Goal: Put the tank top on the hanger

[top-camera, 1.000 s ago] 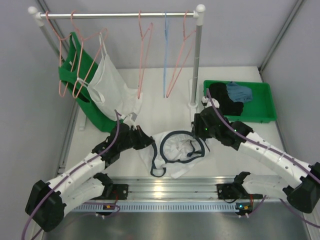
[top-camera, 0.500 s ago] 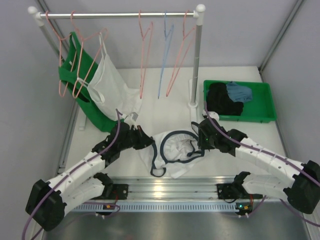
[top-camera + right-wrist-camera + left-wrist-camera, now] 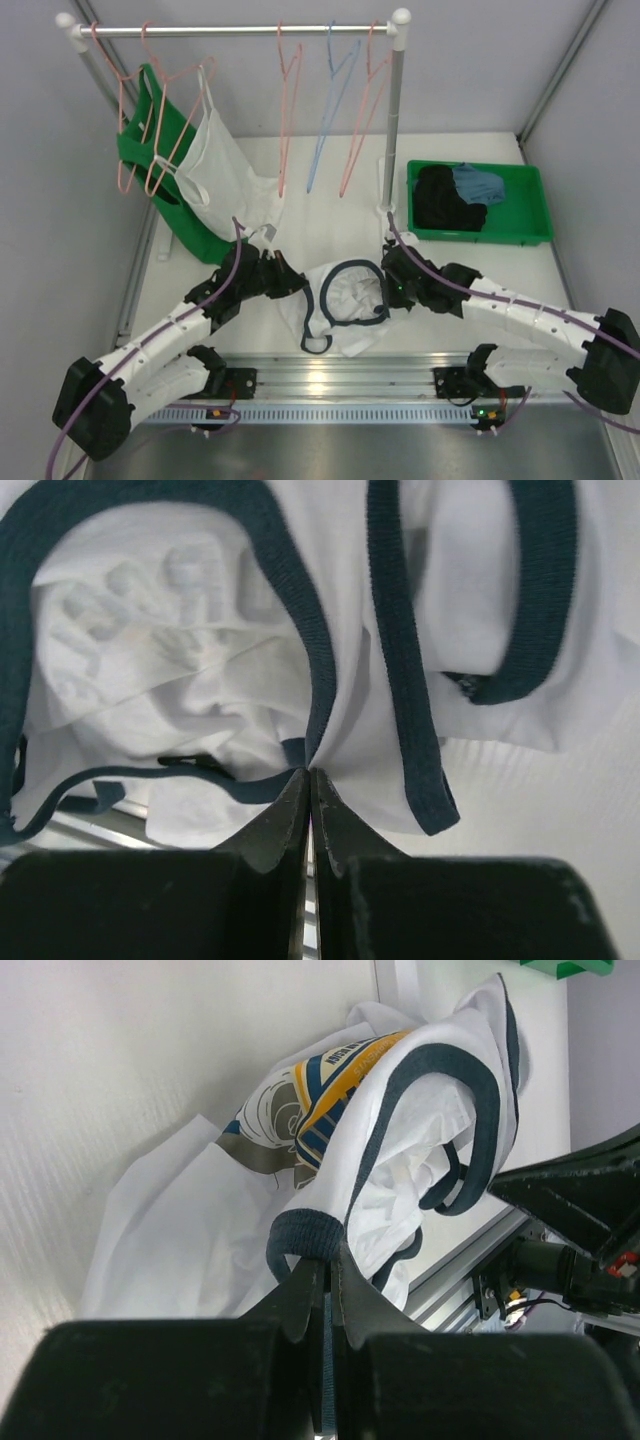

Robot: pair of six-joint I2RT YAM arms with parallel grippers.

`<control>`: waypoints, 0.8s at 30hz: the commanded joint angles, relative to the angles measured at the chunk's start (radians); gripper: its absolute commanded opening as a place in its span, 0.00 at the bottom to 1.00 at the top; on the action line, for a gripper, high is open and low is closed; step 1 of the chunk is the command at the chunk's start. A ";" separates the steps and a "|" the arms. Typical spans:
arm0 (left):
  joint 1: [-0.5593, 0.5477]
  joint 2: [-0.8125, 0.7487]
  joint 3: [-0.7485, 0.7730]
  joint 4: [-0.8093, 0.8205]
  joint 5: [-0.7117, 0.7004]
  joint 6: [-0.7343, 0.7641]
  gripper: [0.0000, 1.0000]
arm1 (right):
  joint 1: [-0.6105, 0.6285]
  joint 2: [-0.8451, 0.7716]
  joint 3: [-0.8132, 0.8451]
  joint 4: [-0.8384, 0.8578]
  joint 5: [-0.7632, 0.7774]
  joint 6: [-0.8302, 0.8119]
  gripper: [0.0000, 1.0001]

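Observation:
The tank top, white with navy trim, lies crumpled on the table between my two arms. Its blue-and-yellow print shows in the left wrist view. My left gripper is shut on a loop of navy trim at the garment's left side. From the right, my right gripper is shut on the tank top, pinching fabric where a navy band folds. A bare pink hanger hangs on the rail at the back, another to its right.
A light blue hanger hangs between the two bare pink ones. At the rail's left, a green top and a plain white top hang on pink hangers. A green tray of dark clothes sits back right. The rack post stands behind the tank top.
My right gripper moved left onto the tank top and closed on its trim. The light blue hanger has swung. The left gripper kept its hold and place.

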 commanded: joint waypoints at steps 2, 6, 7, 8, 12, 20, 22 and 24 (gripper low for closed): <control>0.009 0.012 0.042 0.006 0.020 0.021 0.00 | 0.086 0.058 0.061 0.064 0.003 0.039 0.02; 0.011 0.017 0.045 -0.008 0.023 0.034 0.01 | 0.088 0.045 0.073 0.039 0.035 0.031 0.15; 0.011 0.014 0.053 -0.014 0.022 0.037 0.05 | 0.086 0.034 0.079 0.025 0.047 0.031 0.25; 0.011 0.009 0.056 -0.021 0.018 0.040 0.09 | 0.083 0.014 0.087 0.001 0.061 0.024 0.28; 0.011 -0.023 0.085 -0.095 -0.008 0.064 0.35 | 0.066 -0.029 0.142 -0.057 0.099 -0.002 0.41; 0.011 -0.193 0.156 -0.348 -0.155 0.058 0.39 | 0.057 -0.118 0.234 -0.148 0.133 -0.036 0.43; 0.011 -0.265 0.188 -0.406 -0.204 0.057 0.40 | 0.051 -0.138 0.248 -0.168 0.145 -0.039 0.44; 0.011 -0.311 0.228 -0.494 -0.299 0.069 0.42 | 0.045 -0.167 0.261 -0.182 0.151 -0.047 0.44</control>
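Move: The left fingers, shut on the tank top's navy-trimmed left edge, have its middle about 9 cm to their right and 5 cm back, barely below. The right fingers are shut on the trim at its right side, with the middle some 8 cm to their left and level with them. From the right hand, the rack foot's near end is about 8 cm straight ahead, and the green box about 21 cm ahead and 19 cm right. The right hand, still pinching the navy trim, draws it about 2 cm left and a little back towards the tank top's middle, then opens and lifts off the cloth, rising some 10 cm with its fingers tipping up about 10 degrees. The left hand stays put at first while it opens and lets go of the other edge, then climbs about 5 cm and swings roughly 4 cm left, away from the tank top, both grippers ending a bit under half open. ##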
